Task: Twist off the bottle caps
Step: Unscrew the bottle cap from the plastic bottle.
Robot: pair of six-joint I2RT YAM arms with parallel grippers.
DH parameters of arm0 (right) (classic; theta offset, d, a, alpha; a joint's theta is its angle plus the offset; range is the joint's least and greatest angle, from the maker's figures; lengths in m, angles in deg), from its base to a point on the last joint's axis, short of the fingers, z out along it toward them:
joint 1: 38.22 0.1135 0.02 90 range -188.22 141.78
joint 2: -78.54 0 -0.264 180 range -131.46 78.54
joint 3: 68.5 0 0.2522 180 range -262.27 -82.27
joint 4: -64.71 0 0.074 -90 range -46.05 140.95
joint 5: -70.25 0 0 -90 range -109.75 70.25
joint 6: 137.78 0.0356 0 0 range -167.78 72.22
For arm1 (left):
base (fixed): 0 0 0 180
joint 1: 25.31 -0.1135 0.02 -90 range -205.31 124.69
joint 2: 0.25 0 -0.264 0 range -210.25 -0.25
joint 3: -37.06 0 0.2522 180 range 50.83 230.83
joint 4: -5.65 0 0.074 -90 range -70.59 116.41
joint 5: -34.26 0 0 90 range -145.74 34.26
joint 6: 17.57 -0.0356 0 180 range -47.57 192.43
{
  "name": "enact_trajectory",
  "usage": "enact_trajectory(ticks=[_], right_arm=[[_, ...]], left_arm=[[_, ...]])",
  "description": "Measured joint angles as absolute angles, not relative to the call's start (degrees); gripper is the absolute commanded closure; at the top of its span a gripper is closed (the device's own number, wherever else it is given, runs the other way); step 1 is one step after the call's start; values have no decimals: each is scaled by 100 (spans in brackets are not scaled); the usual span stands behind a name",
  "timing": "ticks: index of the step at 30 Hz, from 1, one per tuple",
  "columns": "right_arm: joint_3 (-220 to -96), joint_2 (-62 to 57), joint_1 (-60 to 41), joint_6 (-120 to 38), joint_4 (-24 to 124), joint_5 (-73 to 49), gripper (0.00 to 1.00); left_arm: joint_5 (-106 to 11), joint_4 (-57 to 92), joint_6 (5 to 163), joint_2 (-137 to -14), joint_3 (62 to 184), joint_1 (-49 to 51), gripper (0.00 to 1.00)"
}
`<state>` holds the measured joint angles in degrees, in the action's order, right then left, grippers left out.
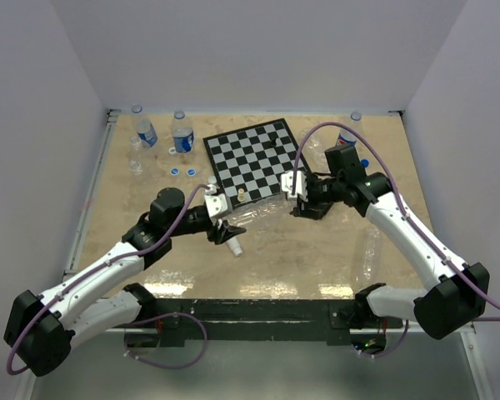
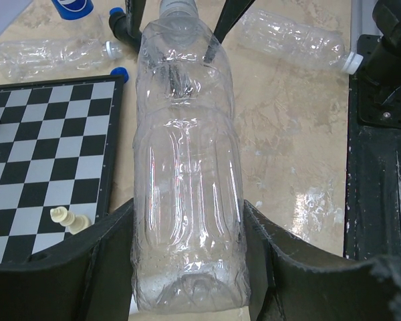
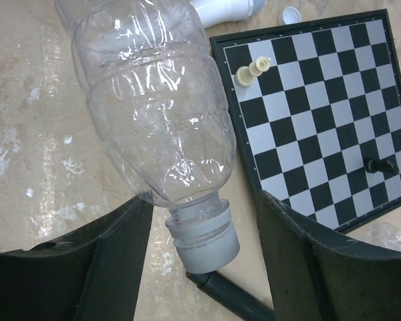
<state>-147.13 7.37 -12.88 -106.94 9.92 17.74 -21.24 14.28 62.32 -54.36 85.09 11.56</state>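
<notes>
A clear label-less bottle (image 1: 258, 212) hangs above the table between my two grippers. My left gripper (image 2: 187, 214) is shut on its base end, with both fingers pressed against its sides; in the top view the left gripper (image 1: 223, 222) sits at the bottle's left end. The bottle's white cap (image 3: 204, 239) lies between the fingers of my right gripper (image 3: 202, 200), with a gap on each side. The right gripper (image 1: 294, 197) is open. The cap is on the neck.
A chessboard (image 1: 254, 157) lies behind, with a pale chess piece (image 3: 252, 71) on it. Two labelled bottles (image 1: 182, 133) stand at the back left, with loose blue caps (image 1: 174, 172) nearby. Empty bottles (image 2: 294, 40) lie on the table. A black stick (image 3: 237, 299) lies under the cap.
</notes>
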Motion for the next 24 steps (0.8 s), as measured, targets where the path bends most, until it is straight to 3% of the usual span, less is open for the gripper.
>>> enact_trajectory(ticks=[4,9,11,18,24], right_arm=[[-14713,713,-1281,-10943,762,1881,46],[-14715,662,-1262,-11437,471,1870,76],[-14717,662,-1260,-11677,281,1870,83],[-14837,658,-1251,-12016,65,1857,94],[-14927,658,-1109,-12160,-22,1648,96]], left_arm=[[-2111,1442,6230,-5436,8509,1158,98],[-2054,1485,6206,-5436,8506,1177,94],[-2019,1498,6158,-5434,8504,1186,89],[-2065,1540,6171,-5449,8552,1212,0],[-2078,2075,6447,-5908,9346,1217,0]])
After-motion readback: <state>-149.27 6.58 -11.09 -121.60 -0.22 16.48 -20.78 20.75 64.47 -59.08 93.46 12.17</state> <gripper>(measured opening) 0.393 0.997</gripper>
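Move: The cap on the clear bottle that my left hand holds near its base lies between my open right fingers, about 2 cm back, 1 cm right and 1 cm below their midpoint. From my left hand the cap is roughly 21 cm right and 5 cm ahead, about level. Some 18 cm below my right hand, the chessboard's middle is 22 cm ahead and 10 cm left, and the black tube about 15 cm ahead and 15 cm right. I bring my right hand back about 2 cm and down about 1 cm onto the bottle's capped end, turning it some 10 degrees counter-clockwise while its fingers close and pinch there, then keep that grip. Only after that does my left hand, which has eased slightly back with the bottle, spread its fingers wide, let go of the body and rise about 1.5 cm. ##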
